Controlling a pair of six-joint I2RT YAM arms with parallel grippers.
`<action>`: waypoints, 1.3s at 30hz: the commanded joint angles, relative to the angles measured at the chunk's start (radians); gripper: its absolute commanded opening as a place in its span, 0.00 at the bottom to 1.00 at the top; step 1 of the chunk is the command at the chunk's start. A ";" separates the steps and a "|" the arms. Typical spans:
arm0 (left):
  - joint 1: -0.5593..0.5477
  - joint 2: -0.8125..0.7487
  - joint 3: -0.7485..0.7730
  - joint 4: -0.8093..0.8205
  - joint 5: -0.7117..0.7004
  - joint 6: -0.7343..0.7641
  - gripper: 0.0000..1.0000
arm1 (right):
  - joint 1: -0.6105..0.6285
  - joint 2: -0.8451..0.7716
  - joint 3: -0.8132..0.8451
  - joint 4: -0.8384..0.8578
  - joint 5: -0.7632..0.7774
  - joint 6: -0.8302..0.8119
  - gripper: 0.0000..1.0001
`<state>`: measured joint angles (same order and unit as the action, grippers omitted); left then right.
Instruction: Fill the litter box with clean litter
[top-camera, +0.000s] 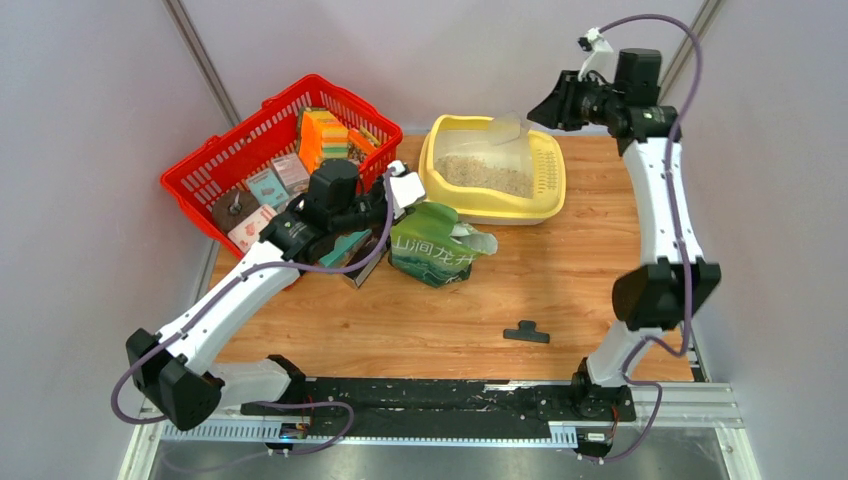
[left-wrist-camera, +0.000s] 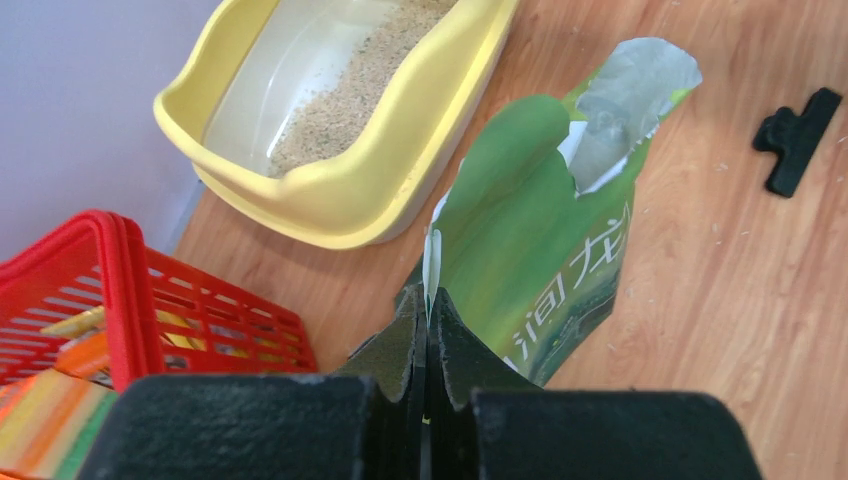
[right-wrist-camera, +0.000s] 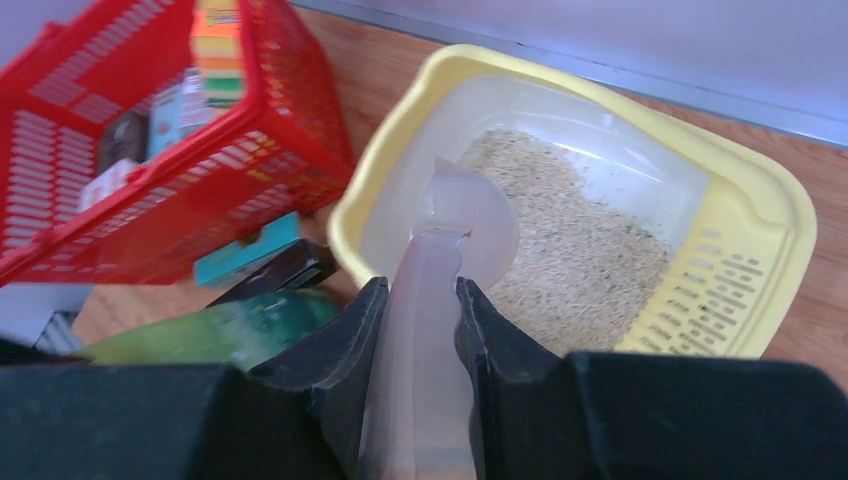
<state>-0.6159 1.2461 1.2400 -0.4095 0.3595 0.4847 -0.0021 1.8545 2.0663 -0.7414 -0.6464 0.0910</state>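
The pale yellow litter box (top-camera: 490, 212) stands at the back of the table, with clean litter (top-camera: 490, 177) spread over part of its white basin. My right gripper (top-camera: 543, 110) hangs over its right end, shut on the handle of a translucent scoop (top-camera: 506, 131). In the right wrist view the scoop (right-wrist-camera: 465, 215) points down at the litter (right-wrist-camera: 570, 235) from my right gripper (right-wrist-camera: 420, 295). My left gripper (left-wrist-camera: 428, 300) is shut on the edge of the green bag (left-wrist-camera: 540, 230), which lies in front of the litter box (left-wrist-camera: 330, 195) with its torn mouth open.
A red mesh basket (top-camera: 250, 150) with several boxes and sponges stands at the back left, close to my left arm. A black clip (top-camera: 527, 332) lies on the wood near the front. A dark and teal box (right-wrist-camera: 265, 262) sits between basket and bag.
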 joint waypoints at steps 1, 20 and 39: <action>-0.005 -0.118 -0.060 0.119 0.029 -0.164 0.00 | -0.012 -0.213 -0.077 -0.111 -0.180 -0.033 0.00; -0.005 -0.215 -0.165 0.248 0.009 -0.339 0.00 | 0.097 -0.538 -0.246 -0.679 -0.279 -0.398 0.00; -0.005 -0.195 -0.142 0.242 0.022 -0.313 0.00 | 0.309 -0.460 -0.259 -0.492 0.034 -0.418 0.00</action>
<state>-0.6159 1.0798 1.0515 -0.2680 0.3576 0.1867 0.2501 1.3903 1.7893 -1.3266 -0.6861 -0.3168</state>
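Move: Back and to the left of the right hand, which holds the scoop over the litter box, is the green litter bag's open mouth: some 20 cm back, 16 cm left and 9 cm lower. The litter box's middle is about 7 cm ahead of that hand, 11 cm left and 25 cm below. From the left hand, pinching the bag's edge, the mouth is roughly 17 cm right, 3 cm back and 5 cm down. Swinging the scoop back some 25 cm and about 5 cm left, off the litter box to the bag's mouth, the right hand first rises about 7 cm, then sinks again, turning nearly 30 degrees counter-clockwise; at the end it eases forward and down with the scoop tip at the opening. The left hand keeps its pinch on the bag's edge, drawing it back 3 cm and rolling its left side down. ##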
